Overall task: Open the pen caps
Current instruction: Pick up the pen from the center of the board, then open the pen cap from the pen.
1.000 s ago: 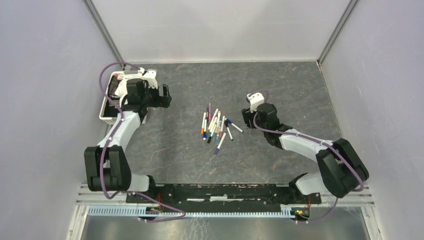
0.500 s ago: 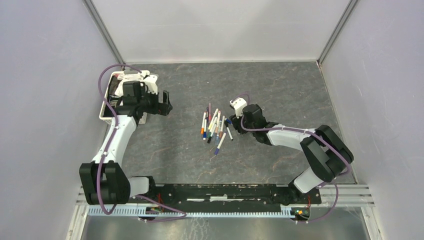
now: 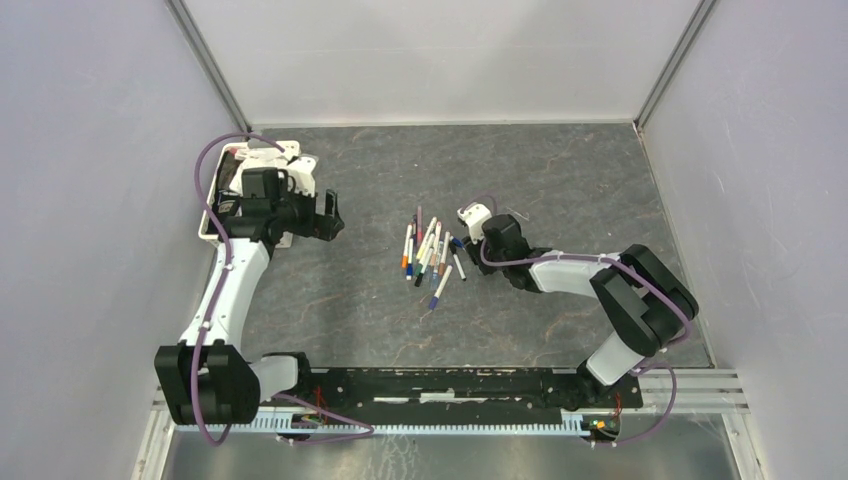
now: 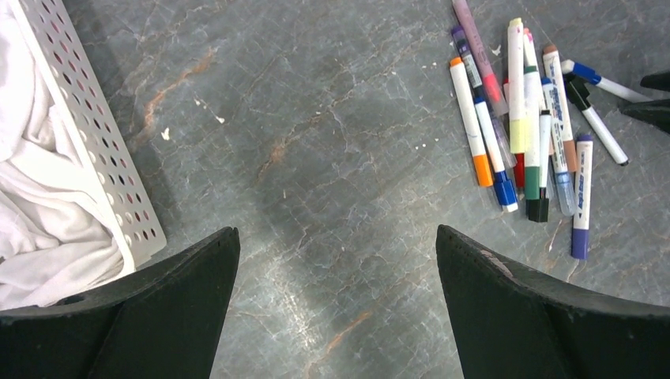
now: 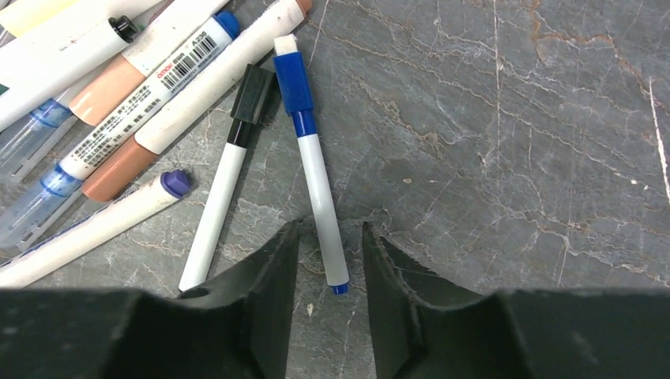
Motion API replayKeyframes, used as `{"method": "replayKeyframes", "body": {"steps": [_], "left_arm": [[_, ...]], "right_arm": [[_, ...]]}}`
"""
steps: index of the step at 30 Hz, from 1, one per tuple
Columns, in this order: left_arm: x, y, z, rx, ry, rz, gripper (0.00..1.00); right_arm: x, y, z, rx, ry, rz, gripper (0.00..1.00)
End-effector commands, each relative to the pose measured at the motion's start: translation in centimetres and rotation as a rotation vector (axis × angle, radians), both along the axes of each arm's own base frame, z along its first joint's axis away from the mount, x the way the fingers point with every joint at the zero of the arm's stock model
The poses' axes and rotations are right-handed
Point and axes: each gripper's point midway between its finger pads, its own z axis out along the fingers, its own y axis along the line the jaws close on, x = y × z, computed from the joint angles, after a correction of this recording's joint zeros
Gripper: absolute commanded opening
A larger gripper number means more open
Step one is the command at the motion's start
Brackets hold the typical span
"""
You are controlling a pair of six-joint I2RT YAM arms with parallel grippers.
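Observation:
A pile of capped pens lies mid-table. The right wrist view shows a thin white pen with a blue cap, beside one with a black cap and a purple-capped one. My right gripper is low at the pile's right edge. Its jaws straddle the tail end of the blue-capped pen, with a small gap on each side. My left gripper hangs wide open over bare table, left of the pile. From there I see orange, blue, green and purple caps.
A white perforated tray holding white cloth stands at the table's left edge, just behind the left gripper. Grey walls enclose the marbled table on three sides.
The right arm has moved left and down to the pile, and its jaws have narrowed around the blue-capped pen's tail. The left arm has shifted slightly toward me.

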Motion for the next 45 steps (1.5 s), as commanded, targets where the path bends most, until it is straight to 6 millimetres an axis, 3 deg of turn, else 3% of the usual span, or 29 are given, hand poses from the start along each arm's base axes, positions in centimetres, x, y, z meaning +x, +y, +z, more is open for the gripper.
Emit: {"method": "replayKeyframes", "body": {"steps": [1, 10, 19, 27, 38, 45], "left_arm": [[-0.1, -0.1, 1.4, 0.017, -0.037, -0.042, 1.00], [-1.1, -0.7, 1.8, 0.018, -0.021, -0.102, 1.00], [-2.6, -2.3, 2.1, 0.000, -0.020, -0.253, 1.00], [-5.3, -5.7, 3.1, -0.032, -0.124, -0.614, 1.00], [-6.9, -8.7, 1.9, 0.123, -0.261, -0.910, 1.00], [-8.8, -10.4, 1.4, 0.150, -0.258, -1.047, 0.99]], "right_arm": [[0.0, 0.0, -0.2, -0.001, -0.011, -0.016, 0.38], [-0.1, -0.2, 1.7, 0.046, -0.036, -0.049, 0.14], [-0.8, -0.2, 6.0, 0.122, -0.095, -0.039, 0.04], [-2.8, 5.5, 10.1, 0.264, 0.037, 0.198, 0.00], [-7.3, 12.7, 12.3, 0.343, 0.279, 0.518, 0.00], [-8.9, 15.1, 12.7, 0.368, 0.342, 0.616, 0.00]]}}
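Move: My right fingers straddle the white barrel of the blue-capped pen near its plain end, at pen height; its middle is about 3 cm ahead and 3 cm left. The small black-capped marker lies level with my hand, 6 cm left. The brown-capped marker is about 10 cm left and 3 cm ahead, the purple-capped one 11 cm left and 8 cm back. From my raised left hand the pen is roughly 38 cm right, 2 cm ahead and 16 cm down. I pinch the barrel near its plain end, then lift my right hand about 11 cm and carry the pen 13 cm left over the other markers and back somewhat, turning counter-clockwise some 30 degrees, rolling and tipping down. My left hand, still wide open, comes right and back towards the pen, swinging clockwise by a bit over 50 degrees. ##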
